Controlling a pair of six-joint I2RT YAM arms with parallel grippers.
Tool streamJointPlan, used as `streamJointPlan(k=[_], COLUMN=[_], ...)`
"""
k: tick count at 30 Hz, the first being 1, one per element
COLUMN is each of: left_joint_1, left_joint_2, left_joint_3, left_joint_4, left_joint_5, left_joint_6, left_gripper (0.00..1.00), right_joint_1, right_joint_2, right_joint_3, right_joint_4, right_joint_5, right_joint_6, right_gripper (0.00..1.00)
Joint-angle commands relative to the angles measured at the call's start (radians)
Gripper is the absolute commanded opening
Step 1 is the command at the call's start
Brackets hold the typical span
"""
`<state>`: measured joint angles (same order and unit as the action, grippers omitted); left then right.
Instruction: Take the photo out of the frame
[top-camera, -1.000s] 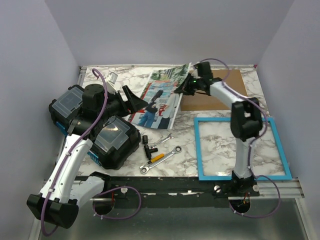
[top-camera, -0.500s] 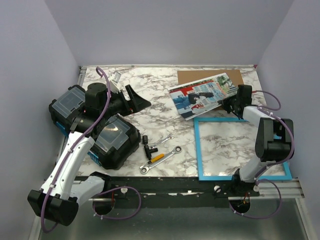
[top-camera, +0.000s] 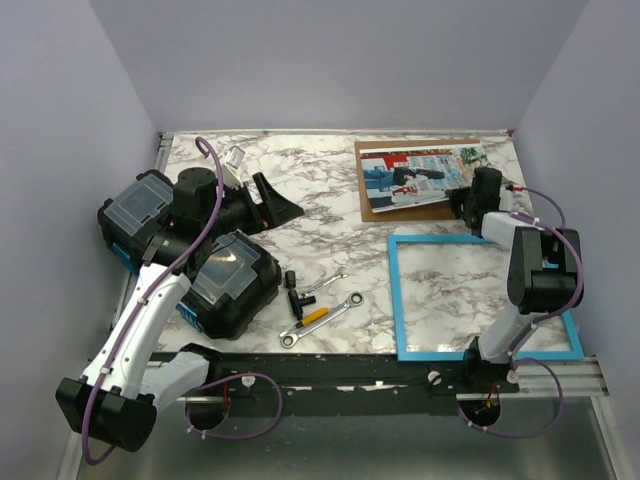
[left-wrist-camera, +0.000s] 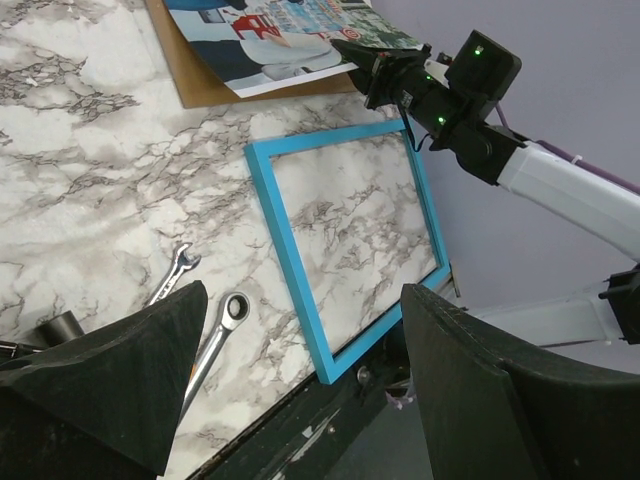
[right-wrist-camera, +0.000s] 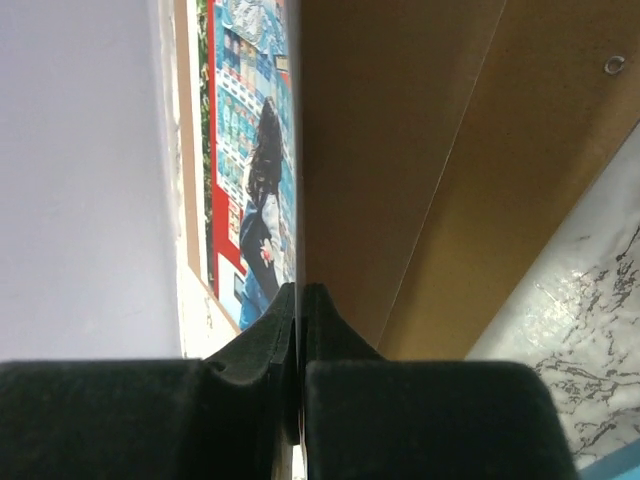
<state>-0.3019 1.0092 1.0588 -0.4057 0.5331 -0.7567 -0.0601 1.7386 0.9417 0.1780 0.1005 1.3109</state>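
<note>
The photo (top-camera: 415, 175) is a colourful print with a white margin. It lies out of the frame, over a brown backing board (top-camera: 425, 205) at the back right. My right gripper (top-camera: 460, 196) is shut on the photo's front edge, near its right end; in the right wrist view the print (right-wrist-camera: 255, 180) runs edge-on out of the pinched jaws (right-wrist-camera: 299, 290). The turquoise frame (top-camera: 394, 300) lies flat at the front right, with bare marble showing inside it. My left gripper (top-camera: 280, 195) hovers open and empty left of centre. In its own view it (left-wrist-camera: 305, 295) looks down on the frame (left-wrist-camera: 296, 290) and the photo (left-wrist-camera: 290, 40).
Two black tool cases (top-camera: 225, 280) (top-camera: 135, 210) sit at the left beside the left arm. Wrenches (top-camera: 320, 315) and a small black part (top-camera: 293, 290) lie near the front middle. Purple walls close in on the back and both sides.
My right gripper has swung the photo from the back middle over to the right and lowered it onto the brown backing board. The left arm has barely moved.
</note>
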Motion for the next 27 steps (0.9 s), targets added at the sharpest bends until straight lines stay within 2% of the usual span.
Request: streamJointPlan(k=[1,4,11,20,27], left_joint_1=[-0.012,-0.019,-0.035,-0.051,-0.063], left_joint_2=[0.003,0.003,0.006,-0.002,0.001], left_joint_3=[0.007,0.001,-0.003,-0.019,-0.026], left_joint_4=[0.025,0.028,0.036,0.054,0.071], left_joint_5=[0.028,0.026,0.026,0.017,0.023], left_joint_6=[-0.011,-0.014,-0.028,-0.044,-0.05], left_gripper=[0.81,0.81,0.81,0.81,0.81], right_joint_1=[0.0,0.006,0.028,0.059,0.06], right_joint_2=[0.044,0.048,0.05,0.051,0.033], right_joint_3=[0.011,0.004,-0.012,-0.007,0.039], right_joint_4=[0.061,0.08,0.102,0.063,-0.043], right_joint_5=[0.028,0.03,-0.021,-0.06,-0.088], right_joint_6=[0.053,0.05,0.037,-0.023,-0.21], right_gripper=[0.07,0.2,0.4,0.61,0.73])
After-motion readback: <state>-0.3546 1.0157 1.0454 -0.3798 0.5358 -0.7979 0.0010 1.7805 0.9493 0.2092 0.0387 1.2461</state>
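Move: Low over the board's near side, the right hand holds the photo by its near right edge; the photo's middle lies about 9 cm ahead, 9 cm to the left and 5 cm below. The cardboard under it is centred roughly 8 cm ahead and 8 cm left, and the blue frame some 26 cm back and 8 cm right. From the left hand the photo is about 31 cm ahead, 33 cm right and 27 cm below. Letting go of the photo's near right edge, the right hand opens its fingers from nearly shut to about seven tenths. It first eases roughly 1 cm forward and 1 cm down, then slides about 4 cm left along the near side of the photo, drawing back slightly and turning some 10 degrees counter-clockwise. ##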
